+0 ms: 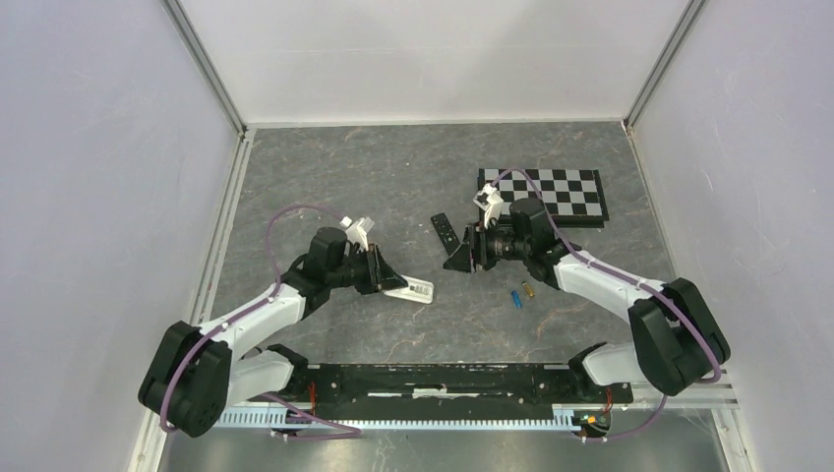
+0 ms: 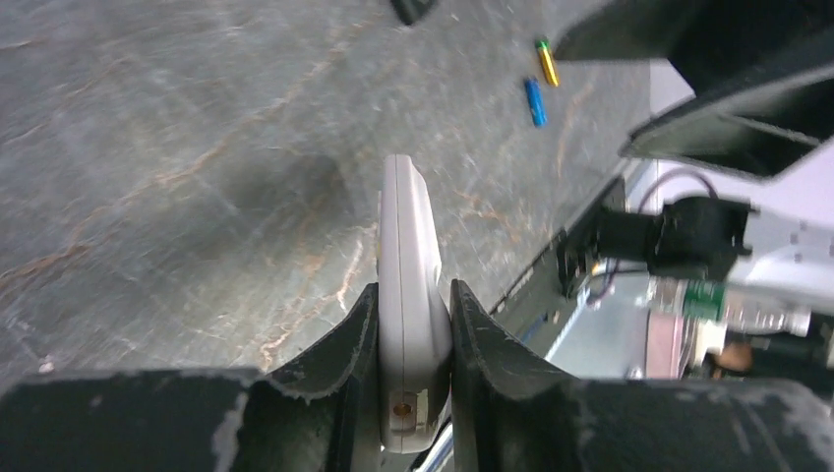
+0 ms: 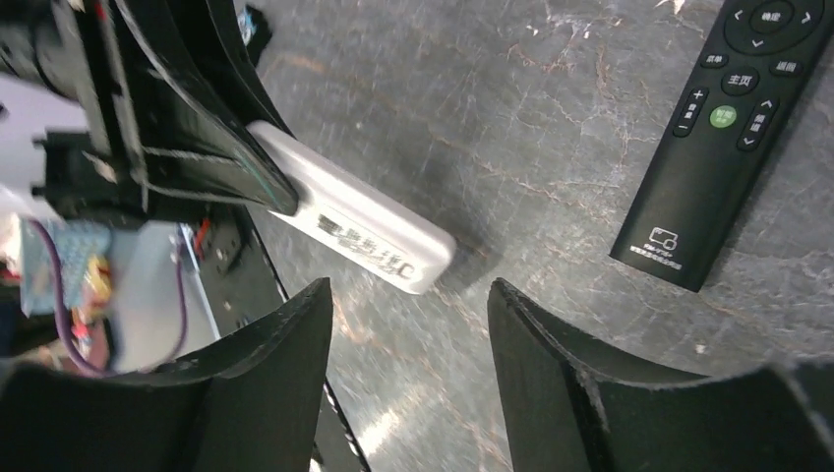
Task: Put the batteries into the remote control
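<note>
A white remote control (image 2: 408, 256) is held on edge by my left gripper (image 2: 413, 305), its jaws shut on the remote's near end. In the top view the white remote (image 1: 411, 289) sticks out rightward from the left gripper (image 1: 386, 275), just above the table. My right gripper (image 3: 408, 295) is open with nothing between its fingers and faces the white remote's (image 3: 364, 231) free end from a short way off. Two batteries lie on the table beside the right arm, a blue one (image 1: 515, 298) and a brownish-gold one (image 1: 528, 290). In the left wrist view they are the blue battery (image 2: 534, 102) and the gold battery (image 2: 547, 61).
A black remote (image 1: 444, 232) with its buttons up lies on the table just behind my right gripper (image 1: 457, 258); the right wrist view has this black remote (image 3: 723, 138) too. A checkerboard plate (image 1: 551, 194) lies at the back right. White walls enclose the table.
</note>
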You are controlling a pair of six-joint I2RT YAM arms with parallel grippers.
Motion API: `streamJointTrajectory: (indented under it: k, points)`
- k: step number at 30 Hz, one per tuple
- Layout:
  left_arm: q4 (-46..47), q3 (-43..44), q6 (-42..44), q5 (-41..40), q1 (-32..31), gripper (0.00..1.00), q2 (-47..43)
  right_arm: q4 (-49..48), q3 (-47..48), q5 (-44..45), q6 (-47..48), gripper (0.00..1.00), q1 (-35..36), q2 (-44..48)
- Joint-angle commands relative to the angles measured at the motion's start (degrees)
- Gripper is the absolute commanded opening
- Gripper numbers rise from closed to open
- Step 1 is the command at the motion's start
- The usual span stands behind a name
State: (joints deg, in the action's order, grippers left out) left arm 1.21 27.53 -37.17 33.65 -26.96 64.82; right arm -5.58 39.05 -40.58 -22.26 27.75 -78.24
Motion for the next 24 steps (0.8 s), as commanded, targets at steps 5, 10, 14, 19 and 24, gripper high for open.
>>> streamJointTrajectory:
  k: [5, 10, 14, 19, 24]
  points:
    - [13.37, -4.82, -14.04, -9.21, 0.14, 0.02, 1.19, -12.37, -2.3, 14.28, -22.42, 0.48, 6.61, -5.95]
    - [13.03, -6.46, -15.25, -9.89, 0.11, 0.02, 1.25, -12.43, 0.09, 13.2, -23.99, 0.36, 10.0, -11.01]
    - [12.43, -7.67, -15.87, -10.54, 0.15, 0.02, 0.1, -13.87, 0.06, 12.32, -24.91, 0.38, 10.54, -13.19]
    - [10.2, -8.1, -16.44, -11.15, 0.15, 0.02, -0.81, -17.41, -0.29, 12.16, -26.09, 0.39, 11.17, -15.01]
    - [8.62, -8.19, -16.27, -11.26, 0.13, 0.02, -1.01, -19.86, -0.41, 11.7, -26.41, 0.38, 11.51, -16.46]
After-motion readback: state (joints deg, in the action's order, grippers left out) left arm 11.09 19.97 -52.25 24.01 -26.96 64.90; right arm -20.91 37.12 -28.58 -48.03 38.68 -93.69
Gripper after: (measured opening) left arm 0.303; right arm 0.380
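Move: The right gripper is empty. The white remote control's middle lies about 9 cm to its left, 4 cm back and 5 cm lower. The black remote lies on the table some 10 cm ahead, about level sideways; the blue battery is about 17 cm to the right and 4 cm back, the gold one some 20 cm right and 2 cm back, all roughly 11 cm lower. The left gripper already holds the white remote control, its middle about 4 cm to the right and 2 cm lower. Bring the right gripper down about 6 cm and left about 5 cm, to the battery cover's edge near the white remote control's free end, rolling its forward side down some 20 degrees and narrowing the fingers to under half open. Keep the left grip while lowering that hand 2 to 3 cm, easing it slightly forward and turning it about 15 degrees counter-clockwise. ##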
